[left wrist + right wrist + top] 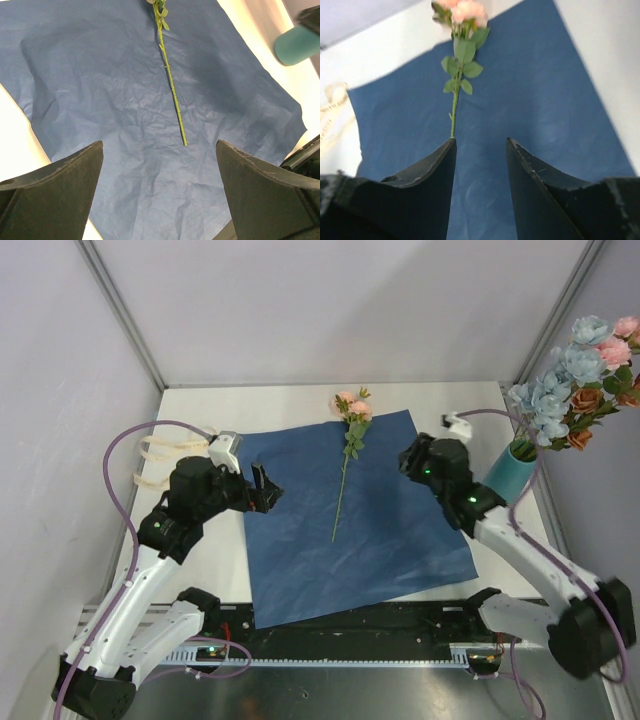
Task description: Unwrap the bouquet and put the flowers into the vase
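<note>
The bouquet is undone: its blue paper (380,530) lies flat on the table. One pink flower (347,445) lies on the paper, its bloom at the far end and its green stem (171,85) pointing to the near side. The teal vase (510,475) stands at the right and holds several pale-blue, pink and orange flowers (585,380). My left gripper (268,490) hovers open over the paper's left edge, empty (159,144). To the right of the stem, beside the vase, my right gripper (408,462) is open with nothing between its fingers (480,142); the flower (457,75) lies ahead of it.
A cream ribbon (165,455) lies on the table at the left, beyond the paper's edge. The vase (297,46) stands near the right wall. Grey walls close in the back and both sides.
</note>
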Motion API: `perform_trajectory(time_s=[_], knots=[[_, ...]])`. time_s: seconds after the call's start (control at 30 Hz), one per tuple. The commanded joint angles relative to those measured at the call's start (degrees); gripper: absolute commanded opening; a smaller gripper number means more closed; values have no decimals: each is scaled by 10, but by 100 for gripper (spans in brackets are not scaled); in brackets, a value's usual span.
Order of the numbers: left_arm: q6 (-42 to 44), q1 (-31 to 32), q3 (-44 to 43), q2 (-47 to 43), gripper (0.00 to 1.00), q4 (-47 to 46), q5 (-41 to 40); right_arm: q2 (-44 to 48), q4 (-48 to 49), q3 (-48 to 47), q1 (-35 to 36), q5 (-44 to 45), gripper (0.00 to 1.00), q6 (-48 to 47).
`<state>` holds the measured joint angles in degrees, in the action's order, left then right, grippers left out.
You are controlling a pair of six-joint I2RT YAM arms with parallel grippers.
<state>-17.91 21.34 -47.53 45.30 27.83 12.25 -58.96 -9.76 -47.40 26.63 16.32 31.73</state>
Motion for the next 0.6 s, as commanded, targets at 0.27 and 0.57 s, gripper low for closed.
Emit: perform_trajectory(time_s=[0.27, 0.57], knots=[[13, -3, 0, -22, 99, -5, 4, -341, 111, -157, 99, 72, 52, 38], [11, -4, -1, -19, 99, -5, 13, -475, 106, -230, 110, 58, 52, 65]])
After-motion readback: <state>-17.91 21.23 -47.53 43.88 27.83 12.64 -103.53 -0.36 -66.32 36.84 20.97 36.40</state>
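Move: The last pink flower lies lengthwise on the blue wrapping paper, its middle about 14 cm left of the right hand, 11 cm ahead and 21 cm below. The filled vase stands some 20 cm to this hand's right and 2 cm ahead, its middle 12 cm lower. From the left hand, the flower's middle is about 20 cm ahead, 14 cm right and 22 cm below. The half-open right hand swoops about 20 cm down, left and forward towards the pink flower's stem, tipping down slightly. ##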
